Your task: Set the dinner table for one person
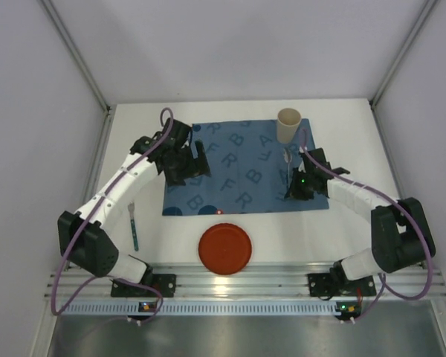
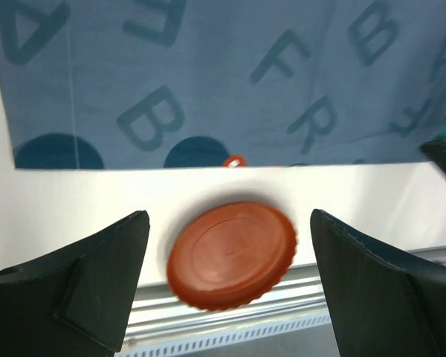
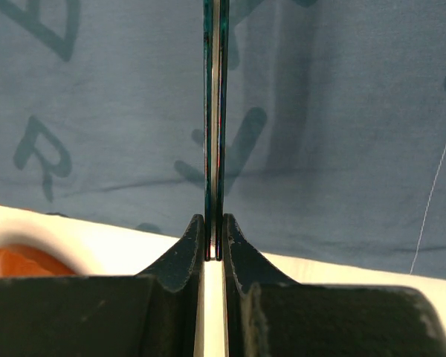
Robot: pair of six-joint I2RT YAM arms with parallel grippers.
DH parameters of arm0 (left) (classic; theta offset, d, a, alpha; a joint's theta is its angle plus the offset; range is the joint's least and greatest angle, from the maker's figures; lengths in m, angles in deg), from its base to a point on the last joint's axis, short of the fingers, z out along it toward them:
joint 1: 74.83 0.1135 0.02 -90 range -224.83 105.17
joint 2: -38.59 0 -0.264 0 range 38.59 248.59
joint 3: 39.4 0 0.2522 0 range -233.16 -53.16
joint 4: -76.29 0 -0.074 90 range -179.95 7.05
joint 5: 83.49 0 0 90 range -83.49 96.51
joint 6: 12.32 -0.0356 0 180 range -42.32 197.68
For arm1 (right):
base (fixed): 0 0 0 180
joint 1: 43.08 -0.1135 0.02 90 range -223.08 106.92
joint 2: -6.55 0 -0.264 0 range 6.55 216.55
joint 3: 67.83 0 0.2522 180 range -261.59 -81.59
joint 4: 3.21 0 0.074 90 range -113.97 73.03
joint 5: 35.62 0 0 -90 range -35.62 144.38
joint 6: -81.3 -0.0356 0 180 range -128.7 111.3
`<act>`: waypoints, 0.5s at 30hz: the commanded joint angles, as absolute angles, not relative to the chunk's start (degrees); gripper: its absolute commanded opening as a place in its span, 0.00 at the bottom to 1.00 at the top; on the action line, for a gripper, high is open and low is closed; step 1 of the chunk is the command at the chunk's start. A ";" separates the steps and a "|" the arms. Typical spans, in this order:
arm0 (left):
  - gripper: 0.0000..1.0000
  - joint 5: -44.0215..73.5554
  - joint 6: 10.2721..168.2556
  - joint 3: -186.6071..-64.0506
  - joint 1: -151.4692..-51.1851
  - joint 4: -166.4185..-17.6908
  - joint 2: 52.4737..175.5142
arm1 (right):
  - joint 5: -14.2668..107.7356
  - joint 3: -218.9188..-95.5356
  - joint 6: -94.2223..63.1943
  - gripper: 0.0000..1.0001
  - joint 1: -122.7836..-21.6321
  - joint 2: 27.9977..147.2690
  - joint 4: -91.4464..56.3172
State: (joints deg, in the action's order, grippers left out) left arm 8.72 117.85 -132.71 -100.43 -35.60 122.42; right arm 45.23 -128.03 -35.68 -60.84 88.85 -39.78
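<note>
The dinner table (image 1: 342, 230) is a white top with a blue lettered placemat (image 1: 241, 167) on it. A red plate (image 1: 225, 250) lies on the bare white in front of the placemat, by the aluminium rail (image 1: 230, 286). In the left wrist view the plate (image 2: 230, 254) looks blurred. My left gripper (image 1: 195, 166) hangs over the placemat's left part, open (image 2: 229, 217) and holding nothing. My right gripper (image 1: 291, 177) is over the placemat's right edge, shut (image 3: 214, 220) on a thin teal-edged utensil (image 3: 214, 111) that points toward a beige cup (image 1: 288, 125).
A second teal-handled utensil (image 1: 134, 227) lies on the white top left of the placemat. A small red thing (image 1: 219, 212) sits at the placemat's front edge. White walls enclose the table on three sides.
</note>
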 commanded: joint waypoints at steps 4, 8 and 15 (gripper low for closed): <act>0.94 10.02 114.60 -120.67 -100.49 -35.54 118.04 | 46.99 -131.25 -32.08 0.02 -59.69 93.74 -36.83; 0.93 11.51 114.25 -114.61 -100.49 -37.56 116.55 | 50.32 -131.69 -31.46 0.54 -59.60 93.83 -38.93; 0.92 16.78 112.41 -108.62 -100.84 -41.25 116.02 | 60.78 -135.20 -30.67 0.68 -59.08 92.25 -46.58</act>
State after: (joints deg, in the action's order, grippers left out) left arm 13.01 114.46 -110.46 -100.48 -37.72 118.09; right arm 54.28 -131.57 -31.73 -59.86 94.36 -42.97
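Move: From the left hand, open and empty, the plate lies some 17 cm back, 6 cm to the right and about 17 cm below. The fork is about 11 cm back and 21 cm to the left, at much the same depth. The right hand holds the spoon by its handle, with its spot on the cloth only about 3 cm straight below. The cup stands some 18 cm ahead of that hand and 2 cm to its left. Lower the right gripper about 2.5 cm to bring the spoon down onto the cloth, then open the fingers wide to let go of the handle and ease off to the right some 3 cm. Meanwhile bring the left gripper down about 10 cm and back 8 cm towards the plate, slightly left, fingers kept wide open, tipping them some 15 degrees nearer to straight down. ##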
